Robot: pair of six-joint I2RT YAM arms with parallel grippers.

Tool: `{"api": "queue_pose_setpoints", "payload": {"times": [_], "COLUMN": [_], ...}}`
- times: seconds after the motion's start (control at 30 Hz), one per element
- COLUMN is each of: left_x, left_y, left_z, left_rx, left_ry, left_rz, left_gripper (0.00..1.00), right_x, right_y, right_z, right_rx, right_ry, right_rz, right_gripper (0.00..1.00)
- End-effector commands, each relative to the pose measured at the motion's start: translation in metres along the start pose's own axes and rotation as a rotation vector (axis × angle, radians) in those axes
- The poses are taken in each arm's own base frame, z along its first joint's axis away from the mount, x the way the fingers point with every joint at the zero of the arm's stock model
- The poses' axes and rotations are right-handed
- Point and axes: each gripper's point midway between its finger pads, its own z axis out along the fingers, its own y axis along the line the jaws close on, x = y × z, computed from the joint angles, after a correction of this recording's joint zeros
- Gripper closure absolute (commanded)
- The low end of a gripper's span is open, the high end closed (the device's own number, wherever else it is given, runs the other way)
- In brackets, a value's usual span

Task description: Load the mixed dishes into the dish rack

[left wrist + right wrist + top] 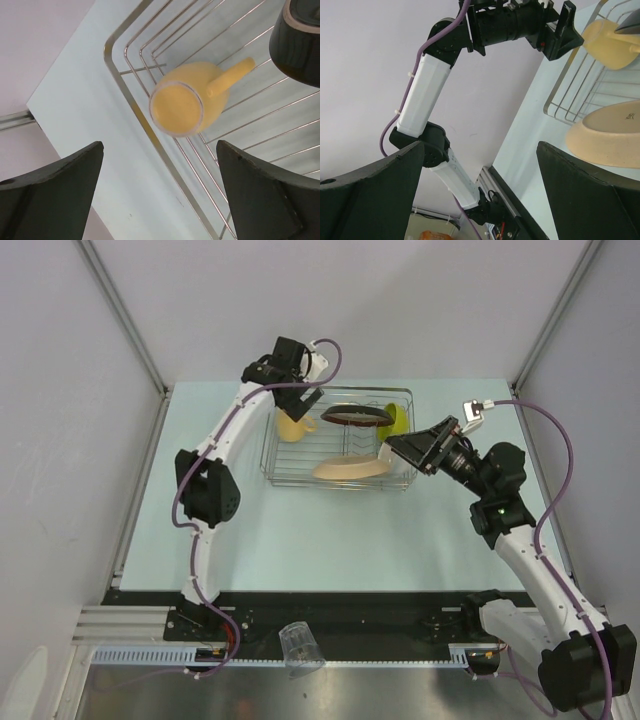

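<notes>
The dish rack [285, 465] stands at the middle back of the table. In it, the cream-yellow mug [293, 426] stands upside down at the left end, base up. The dark red-brown dish [355, 417] and the lime-green bowl [398, 419] stand along the back, and the beige plate [350, 470] leans along the front. My left gripper [298, 397] hovers open above the mug [182, 100], apart from it. My right gripper [392, 451] is open at the rack's right end, next to the plate [610, 135], holding nothing. The clear glass [299, 645] lies on the base rail near the arms.
The rack's corner wire [131, 102] runs under the left gripper [160, 150], and the dark dish [300, 40] is at the upper right of that view. The right wrist view shows the left arm [427, 90] and the rack's end [565, 95]. Grey walls enclose the table.
</notes>
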Motion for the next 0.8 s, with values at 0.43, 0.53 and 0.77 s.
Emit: {"api": "queue_pose_setpoints", "payload": {"times": [0.43,0.53,0.77], "left_x": [-0.014,0.000,0.049], "left_y": [0.019,0.015,-0.011], "left_z": [-0.054,-0.076,-0.097], "left_rx": [0.060,0.136,0.159], "left_ry": [-0.119,-0.129,-0.152], "left_rz": [-0.121,-0.188,-0.230], "left_gripper": [0.00,0.00,0.00], "right_x": [0.014,0.050,0.105], "right_y": [-0.008,-0.032,-0.073], "right_z": [0.001,-0.001,-0.001], "right_rx": [0.142,0.255,0.350], "right_ry": [0.114,0.235,0.371], "right_rz": [-0.286,-0.337,-0.424], "right_gripper": [0.00,0.00,0.00]}}
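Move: The drinking glass lies off the table's near edge, roughly 30 cm back from the right hand, 14 cm to its left and 36 cm below. The peach plate is about 8 cm ahead of that hand, 4 cm left and 27 cm lower. From the left hand the glass is some 55 cm back, about level sideways and 22 cm down; the yellow cup sits about 11 cm below that hand, 2 cm back and 1 cm left. No contact: the open left hand, already free above the racked yellow cup, withdraws back and to its left by about 8 cm, rising slightly. The open right hand sinks about 7 cm while sweeping some 5 cm left and a little back, towards the glass side of the table, its fingers tipping down by some 30 degrees. ##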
